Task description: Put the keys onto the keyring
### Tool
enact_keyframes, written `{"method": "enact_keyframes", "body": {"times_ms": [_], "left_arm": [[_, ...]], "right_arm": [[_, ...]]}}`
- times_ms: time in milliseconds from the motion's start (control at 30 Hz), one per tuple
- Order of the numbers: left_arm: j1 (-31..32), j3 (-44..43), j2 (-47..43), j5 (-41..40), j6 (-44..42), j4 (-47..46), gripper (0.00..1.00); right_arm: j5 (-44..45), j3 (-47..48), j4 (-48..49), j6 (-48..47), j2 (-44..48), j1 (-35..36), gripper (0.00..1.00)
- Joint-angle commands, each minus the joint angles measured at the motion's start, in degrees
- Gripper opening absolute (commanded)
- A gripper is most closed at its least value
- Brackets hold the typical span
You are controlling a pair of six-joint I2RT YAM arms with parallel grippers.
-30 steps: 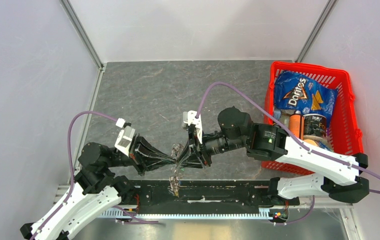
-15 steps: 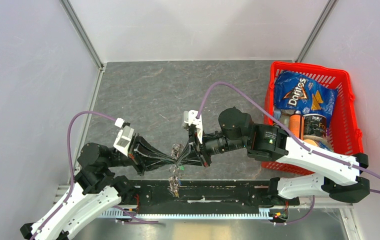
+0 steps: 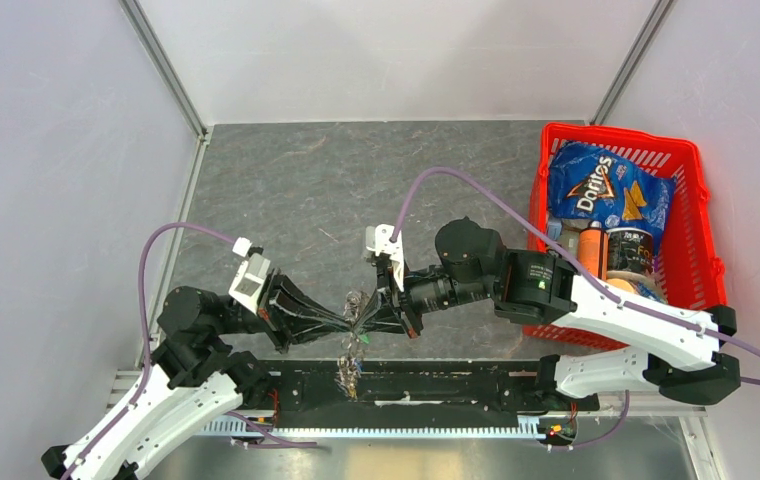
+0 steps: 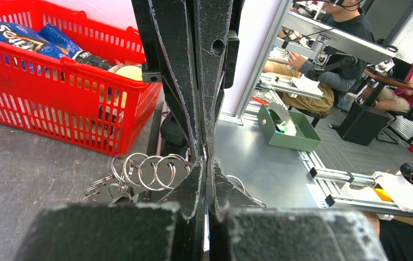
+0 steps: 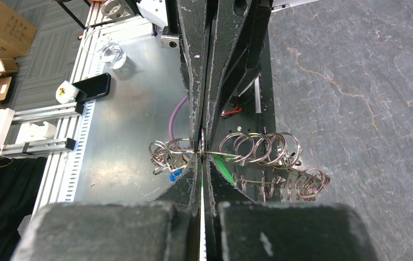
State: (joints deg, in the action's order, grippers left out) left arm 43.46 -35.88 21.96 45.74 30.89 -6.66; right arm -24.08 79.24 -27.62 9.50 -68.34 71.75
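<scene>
High over the table's near edge, both grippers meet tip to tip. The keyring (image 3: 354, 300) is a chain of silver split rings (image 4: 144, 171) strung between them, with a bunch hanging lower (image 3: 348, 370). My left gripper (image 3: 349, 321) (image 4: 208, 161) is shut, with a thin strip of metal from the keyring between its fingers. My right gripper (image 3: 364, 320) (image 5: 201, 153) is shut on a ring wire, with loops on either side (image 5: 258, 148). A green key (image 5: 223, 171) (image 3: 362, 338) hangs just under the right fingers. Its green shows in the slit between them.
A red basket (image 3: 621, 130) (image 4: 57, 103) stands at the right with a Doritos bag (image 3: 601, 190) and jars inside. The black mounting rail (image 3: 436, 385) runs just below the grippers. White walls close the left, back and right.
The right gripper's jaws have closed onto the ring wire. Both arms and the ring chain have stayed almost in place.
</scene>
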Motion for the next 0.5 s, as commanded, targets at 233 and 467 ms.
{"method": "enact_keyframes", "body": {"times_ms": [233, 467], "left_arm": [[0.0, -0.2, 1.3, 2.1, 1.8, -2.3, 0.10], [0.0, -3.4, 4.1, 5.3, 0.3, 2.7, 0.29]], "right_arm": [[0.8, 5.6, 0.2, -2.3, -0.4, 2.8, 0.00], [-0.8, 8.0, -5.4, -2.4, -1.6, 3.1, 0.00]]}}
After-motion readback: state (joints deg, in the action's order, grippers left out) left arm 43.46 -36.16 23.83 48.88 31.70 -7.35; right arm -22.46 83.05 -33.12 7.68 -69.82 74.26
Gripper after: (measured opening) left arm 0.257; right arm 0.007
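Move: The keyring's gripped edge sits right at the left fingertips, about 1 cm to that hand's right and level with it. From the right hand the same edge is about 1 cm to its left, already pinched. From the right hand, the green key is about 2 cm ahead, 1 cm left and 3 cm below, and the blue key about 3 cm back, 1 cm left and 3 cm below. The keyring's edge stays pinched in the shut right fingers, which carry it about 1 cm back towards the robot. Meanwhile the left fingers, shut on it at first, part to roughly a quarter open to hand it over, staying astride it while the left hand drifts about half a centimetre back and slightly down. ##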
